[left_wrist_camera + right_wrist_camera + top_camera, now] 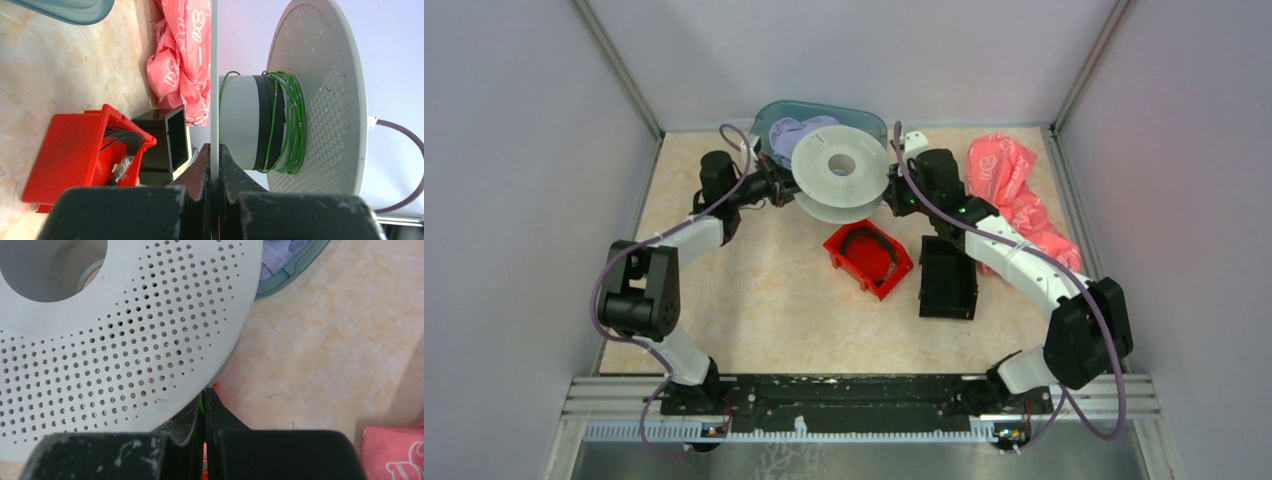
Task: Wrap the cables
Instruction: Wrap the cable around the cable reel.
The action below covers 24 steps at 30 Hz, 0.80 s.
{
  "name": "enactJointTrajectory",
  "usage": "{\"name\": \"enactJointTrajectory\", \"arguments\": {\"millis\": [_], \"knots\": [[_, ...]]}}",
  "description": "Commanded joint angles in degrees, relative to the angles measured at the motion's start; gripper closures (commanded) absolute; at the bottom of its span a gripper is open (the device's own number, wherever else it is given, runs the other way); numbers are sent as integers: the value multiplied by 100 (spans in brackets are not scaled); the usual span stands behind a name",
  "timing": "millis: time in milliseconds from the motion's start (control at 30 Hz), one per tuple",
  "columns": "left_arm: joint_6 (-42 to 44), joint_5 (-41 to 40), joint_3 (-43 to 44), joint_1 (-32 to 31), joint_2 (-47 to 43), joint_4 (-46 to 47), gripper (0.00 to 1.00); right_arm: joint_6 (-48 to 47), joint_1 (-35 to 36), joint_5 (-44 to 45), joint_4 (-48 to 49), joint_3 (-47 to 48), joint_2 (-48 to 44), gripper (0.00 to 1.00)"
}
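A white perforated spool (839,165) hangs in the air between my two grippers at the back of the table. My left gripper (215,151) is shut on the thin edge of one spool flange (215,60); from above it sits at the spool's left side (779,190). Thin green cable (292,125) is wound in several turns round the spool's hub, over a black band. My right gripper (204,401) is shut on a strand of the green cable (200,402), right under the rim of the other flange (125,350). From above, this gripper (892,195) is at the spool's right side.
A red bin (869,260) holding a black cable bundle lies below the spool. A black bin (947,278) stands to its right. Pink cloth (1014,190) lies at the back right. A teal tub (819,115) with lavender cloth sits behind the spool.
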Motion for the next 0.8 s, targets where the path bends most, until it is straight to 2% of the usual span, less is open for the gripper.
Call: {"name": "enactJointTrajectory", "arguments": {"millis": [0,433,567,767], "knots": [[38,270,39,-393,-71,101,100,-25,257,132,294,394,86,100],[942,197,358,-718,53,-610,100,98,195,547,179,495,107,99],[1124,196,418,-723,29,-701,100,152,7,483,188,456,56,90],[1101,265,475,-718,85,-632,100,311,-181,-56,259,361,-14,73]]}}
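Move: Just beside the reel's right-hand rim, the right hand holds the green cable; the cable reel's middle lies about 10 cm to its left, 2 cm ahead and roughly level. The red box stands some 7 cm back and 3 cm left of this hand, the black box about 12 cm back and 15 cm right, both some 18 cm below. For the left hand, gripping the lower flange, the reel's middle is about 8 cm right, 4 cm ahead and 4 cm above. Drawing off to the right and down beside the reel's rim, the right hand travels about 4 cm sideways and nearly 3 cm down, turning slightly clockwise; over the last stretch it stops sinking and opens its fingers around the green cable by about a fifth. The left hand keeps its pinch on the lower flange and carries the reel some 2 cm right and 2 cm down, rolling it slightly. ##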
